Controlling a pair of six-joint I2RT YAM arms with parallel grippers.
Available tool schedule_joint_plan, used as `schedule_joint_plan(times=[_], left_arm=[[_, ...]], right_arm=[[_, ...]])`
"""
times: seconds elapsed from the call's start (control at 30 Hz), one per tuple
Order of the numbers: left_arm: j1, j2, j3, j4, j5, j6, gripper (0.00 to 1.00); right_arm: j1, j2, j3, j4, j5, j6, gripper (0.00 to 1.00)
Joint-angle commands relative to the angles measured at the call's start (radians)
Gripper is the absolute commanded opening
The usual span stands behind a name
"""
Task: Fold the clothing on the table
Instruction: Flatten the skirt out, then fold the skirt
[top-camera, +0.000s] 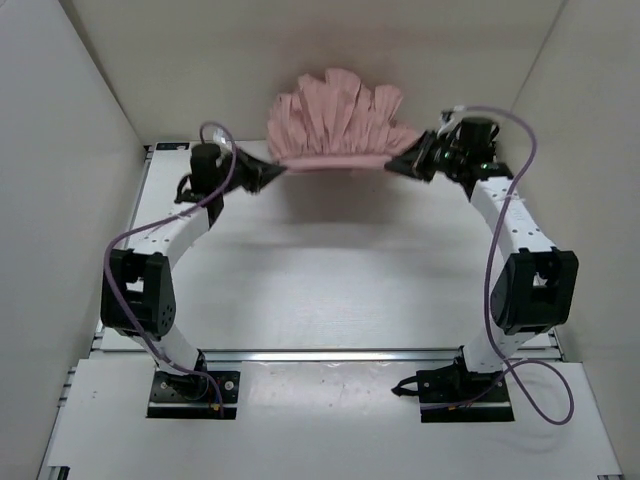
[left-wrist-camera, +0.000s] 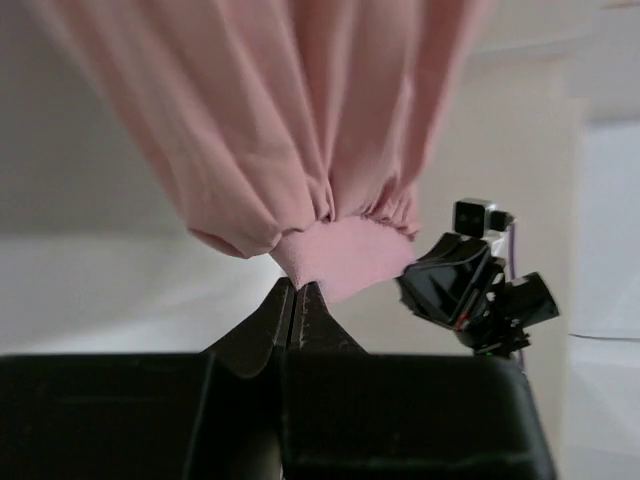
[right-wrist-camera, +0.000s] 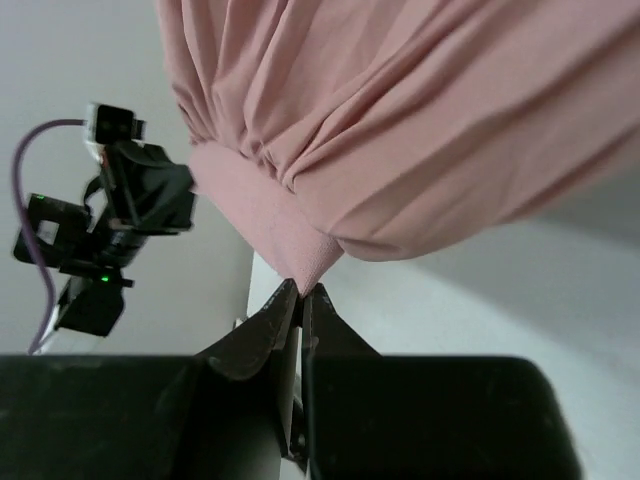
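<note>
The clothing, a dusty-pink garment with gathered pleats, is stretched between both arms at the far end of the table, above its surface. My left gripper is shut on the left end of its waistband, where the pink clothing meets the gripper. The right gripper is shut on the other waistband corner; in its wrist view the clothing runs into the shut gripper. The pleated fabric fans away from the band toward the back wall.
White walls close in the table on the left, right and back. Purple cables loop off both arms. A metal rail runs along the near edge between the arm bases.
</note>
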Motion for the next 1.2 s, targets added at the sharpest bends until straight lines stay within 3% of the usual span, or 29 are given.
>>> schedule_joint_plan(times=[0.0,0.13,0.2,0.4,0.6,0.77,0.97,1.17], left_arm=[[0.000,-0.027,-0.303,0.121,0.017,0.003,0.00],[-0.011,-0.110,-0.610,0.120,0.023,0.026,0.00],[-0.037,-0.205,-0.693,0.053,-0.019,0.049,0.00],[-0.146,-0.412,-0.744,-0.312,-0.179,0.118,0.00],[-0.177,-0.620,-0.912,-0.388,-0.138,0.069,0.00],[-0.276,-0.772,-1.016,-0.426,-0.161,-0.018,0.00],[-0.238,-0.929,-0.995,-0.476,-0.139,-0.089,0.00],[-0.181,-0.770,-0.843,-0.399,-0.078,-0.068,0.00]], right_arm=[[-0.012,-0.075,-0.301,0.127,-0.020,0.013,0.00],[0.009,-0.152,-0.592,0.141,0.026,0.015,0.00],[0.044,-0.229,-0.691,0.100,0.077,0.015,0.01],[0.095,-0.451,-0.913,-0.025,0.160,0.033,0.00],[0.132,-0.620,-1.111,-0.131,0.148,0.056,0.00],[0.199,-0.740,-1.189,-0.195,0.143,0.113,0.00],[0.189,-0.849,-1.169,-0.249,0.054,0.139,0.00],[0.089,-0.690,-0.971,-0.197,-0.064,0.078,0.00]])
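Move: The skirt's waistband is already stretched between the two closed grippers, its middle about 12 cm to the right of the left hand and level with it, 12 cm to the left of the right hand. The skirt's body billows roughly 10 cm ahead of both hands, centred between them. The clear table strip it is taken to lies some 28 cm back and 30 cm below; the metal rail is about 12 cm nearer the bases than that strip. The skirt is whipped down and back towards the rail by both arms together, roughly 30 cm back and 20 cm down overall, grippers still shut on the waistband ends. The hands plunge first, rebound a little (the left more), dip again as they draw back, then ease up and slightly forward at the end. Both wrists tip fingers-down by about 35 degrees. ##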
